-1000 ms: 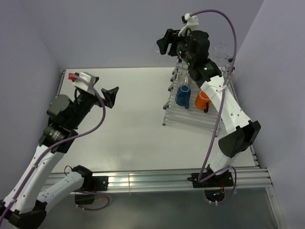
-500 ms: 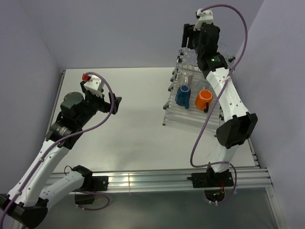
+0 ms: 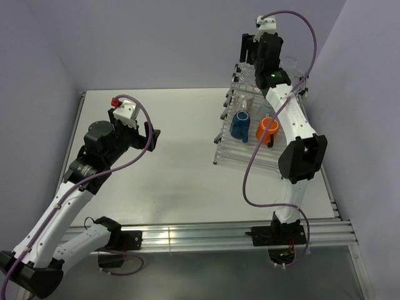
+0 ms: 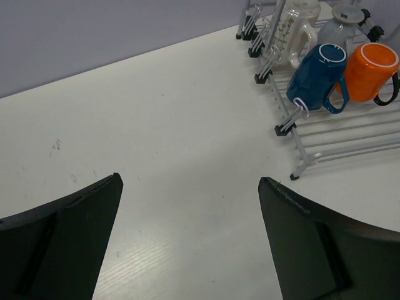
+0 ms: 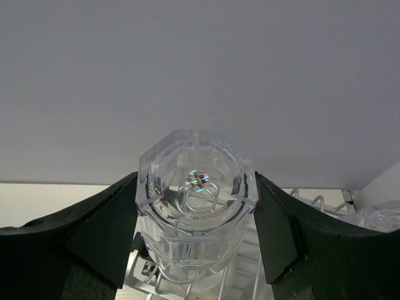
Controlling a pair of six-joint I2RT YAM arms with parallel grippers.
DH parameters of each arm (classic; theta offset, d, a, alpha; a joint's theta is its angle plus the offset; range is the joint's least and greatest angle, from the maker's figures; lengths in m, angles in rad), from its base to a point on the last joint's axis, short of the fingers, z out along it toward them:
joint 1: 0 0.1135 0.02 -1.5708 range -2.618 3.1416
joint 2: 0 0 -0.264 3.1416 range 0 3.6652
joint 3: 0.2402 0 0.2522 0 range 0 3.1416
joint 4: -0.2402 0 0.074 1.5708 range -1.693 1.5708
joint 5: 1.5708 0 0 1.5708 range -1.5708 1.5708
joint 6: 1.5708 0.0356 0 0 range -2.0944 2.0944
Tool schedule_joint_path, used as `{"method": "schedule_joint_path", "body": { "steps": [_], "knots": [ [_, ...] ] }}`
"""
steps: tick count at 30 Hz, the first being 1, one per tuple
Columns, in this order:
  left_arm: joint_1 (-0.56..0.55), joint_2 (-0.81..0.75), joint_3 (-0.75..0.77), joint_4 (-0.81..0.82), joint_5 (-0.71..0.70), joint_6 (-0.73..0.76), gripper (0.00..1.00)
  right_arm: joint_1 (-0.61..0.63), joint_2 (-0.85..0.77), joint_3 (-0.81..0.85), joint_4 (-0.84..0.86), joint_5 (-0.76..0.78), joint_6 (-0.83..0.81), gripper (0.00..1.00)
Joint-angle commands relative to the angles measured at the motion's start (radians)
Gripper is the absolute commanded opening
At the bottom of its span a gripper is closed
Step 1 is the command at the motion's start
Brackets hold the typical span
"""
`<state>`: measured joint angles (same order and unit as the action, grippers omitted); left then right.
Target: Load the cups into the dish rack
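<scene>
The dish rack (image 3: 240, 156) stands at the right of the table. A blue mug (image 3: 239, 125) and an orange mug (image 3: 267, 129) lie in it side by side. My right gripper (image 3: 249, 49) hangs high over the rack's far end, shut on a clear glass tumbler (image 5: 197, 206) held base up between both fingers. My left gripper (image 3: 152, 133) is open and holds nothing, above bare table left of the rack. The left wrist view shows the blue mug (image 4: 317, 75), the orange mug (image 4: 370, 70), a pale mug (image 4: 295, 36) and the dish rack (image 4: 340, 134).
Another clear glass (image 5: 382, 215) sits in the rack at the right edge of the right wrist view. Rack prongs (image 5: 322, 203) rise under the held tumbler. Walls close the table at the back and both sides.
My right gripper has swung right and down with the tumbler to the rack's far end, and is still moving. The left gripper has shifted a little to the right.
</scene>
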<state>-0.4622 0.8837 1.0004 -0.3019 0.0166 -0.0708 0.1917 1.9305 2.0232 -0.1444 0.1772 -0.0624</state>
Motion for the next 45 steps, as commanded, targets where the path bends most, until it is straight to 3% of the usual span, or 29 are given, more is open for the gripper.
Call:
{"method": "schedule_joint_path", "body": {
  "steps": [1,45],
  "knots": [
    [0.005,-0.003,-0.008,0.027,-0.010,-0.017,0.99,-0.017,-0.001,0.054,0.126,0.053,-0.011,0.00],
    [0.005,0.035,-0.013,0.064,-0.010,0.014,0.99,-0.081,0.058,0.012,0.131,0.090,0.038,0.11]
  ]
}}
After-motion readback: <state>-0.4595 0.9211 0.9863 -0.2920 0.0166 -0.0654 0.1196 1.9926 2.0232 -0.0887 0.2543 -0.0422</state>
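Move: Over the left part of the rack's upper tier, the right hand holds a clear glass mouth down. The open spot for the glass lies about 5 cm right of that hand, 2 ahead and 6 below. Another clear glass stands on that tier some 17 cm to the hand's right, 1 farther out. The white mug is roughly 8 cm back, 3 left and 20 down. The spot lies about 44 cm right of the left hand, 31 ahead and nearly level. Sidestepping to its right by about 5 cm, the right hand takes the held glass along the upper tier towards the other glass, first rising slightly, then sinking some 3 cm while easing forward about 2 cm. It turns about 10 degrees clockwise. The fingers keep their grip, and the hand ends nearly still with the glass over the wires, where the glass seems to bear on them. ##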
